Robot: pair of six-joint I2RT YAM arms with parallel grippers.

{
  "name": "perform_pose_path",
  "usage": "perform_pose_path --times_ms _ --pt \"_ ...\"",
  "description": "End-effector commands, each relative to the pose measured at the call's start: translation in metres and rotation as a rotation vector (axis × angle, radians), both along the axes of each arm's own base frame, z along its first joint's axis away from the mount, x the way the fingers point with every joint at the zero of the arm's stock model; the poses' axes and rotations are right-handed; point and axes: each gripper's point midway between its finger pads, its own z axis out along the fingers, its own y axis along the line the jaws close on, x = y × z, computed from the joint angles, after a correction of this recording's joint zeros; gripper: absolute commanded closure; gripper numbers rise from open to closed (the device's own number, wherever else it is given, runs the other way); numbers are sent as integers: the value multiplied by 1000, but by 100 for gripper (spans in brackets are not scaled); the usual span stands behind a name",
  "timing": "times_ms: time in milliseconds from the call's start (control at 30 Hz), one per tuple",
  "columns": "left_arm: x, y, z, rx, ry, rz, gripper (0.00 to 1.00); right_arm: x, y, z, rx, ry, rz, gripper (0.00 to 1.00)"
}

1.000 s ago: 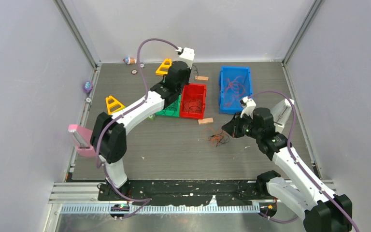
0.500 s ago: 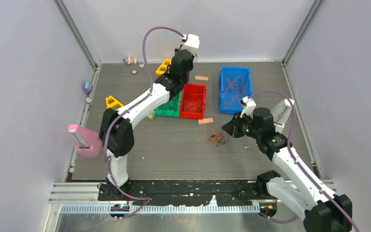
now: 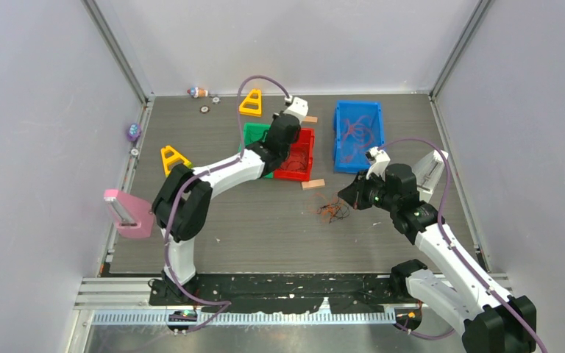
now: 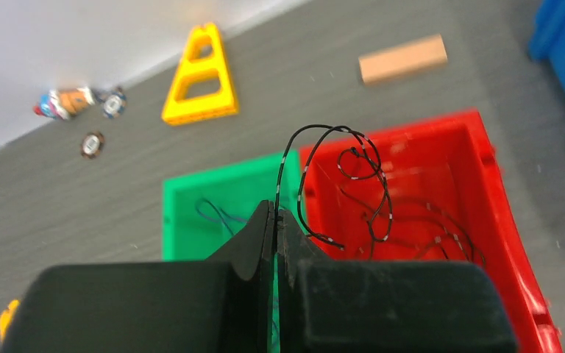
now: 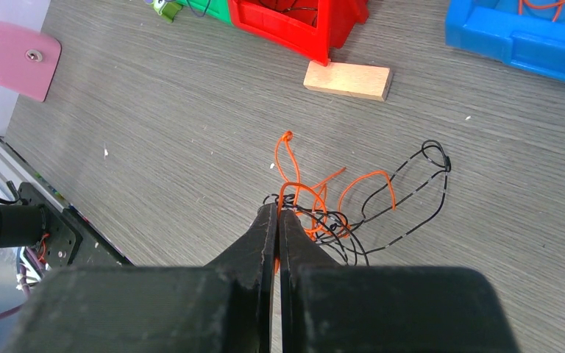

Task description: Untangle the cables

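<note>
My left gripper [image 4: 276, 213] is shut on a thin black cable [image 4: 338, 176] that curls up from its tips over the red bin [image 4: 478, 191], which holds more dark strands. In the top view the left gripper [image 3: 288, 126] hangs over the red bin [image 3: 305, 169] and the green bin [image 3: 251, 132]. My right gripper [image 5: 278, 213] is shut on a thin orange cable above a clump of orange and black cables [image 5: 338, 202] lying on the table. That clump [image 3: 332, 211] sits just left of the right gripper [image 3: 347, 197] in the top view. The blue bin [image 3: 359, 110] holds orange strands.
A wooden block [image 3: 313, 184] lies near the red bin, another [image 3: 309, 119] behind it. Two yellow triangles [image 3: 251, 103] [image 3: 173, 157] sit at the back and left. A pink tool [image 3: 125, 212] is at the left edge. Small toys [image 3: 197, 92] lie at the back.
My left arm has moved lower over the bins, carrying the black cable. The right arm and the clump have not moved.
</note>
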Motion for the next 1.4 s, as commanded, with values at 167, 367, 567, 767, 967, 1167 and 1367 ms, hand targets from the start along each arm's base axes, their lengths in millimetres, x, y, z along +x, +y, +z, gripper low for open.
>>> perform_pose_path --times_ms 167,367,567,767,967,1167,1367 --pt "-55 -40 -26 -41 248 -180 100 8 3 26 25 -89 0 95" --pt "-64 -38 -73 53 536 -111 100 6 2 26 22 -93 -2 95" --pt "-45 -42 -102 37 668 -98 100 2 4 22 37 -71 6 95" --pt "-42 -41 -110 18 705 -97 100 0 -1 18 25 -58 -17 95" --pt "-50 -52 -57 -122 555 -223 56 1 6 10 35 4 8 95" --pt "-69 -51 8 -206 440 -330 38 -1 25 14 70 29 80 95" --pt "-115 -56 40 -355 396 -500 36 -6 69 19 -4 33 191 95"
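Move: The left hand, holding a black cable, has the red box some 5 cm behind, 4 cm to its right and 15 cm below. The green box is about 5 cm back and 8 cm left; the far wooden block 8 cm ahead and 8 cm right, the near one 15 cm back and 10 cm right. From the right hand, the red box is about 19 cm ahead and 15 cm left; its held cable tangle lies 1 cm ahead, 5 cm left, 13 cm below. The left hand sinks about 14 cm into the red box while drawing back some 5 cm and drifting right, its fingers tipping down about 40 degrees, then opens to let go of the black cable and rises back to its starting height, backing a little farther and turning clockwise. The right hand, still pinching the orange cable, stays nearly put until that release, then dips slightly and swings a few centimetres left. ##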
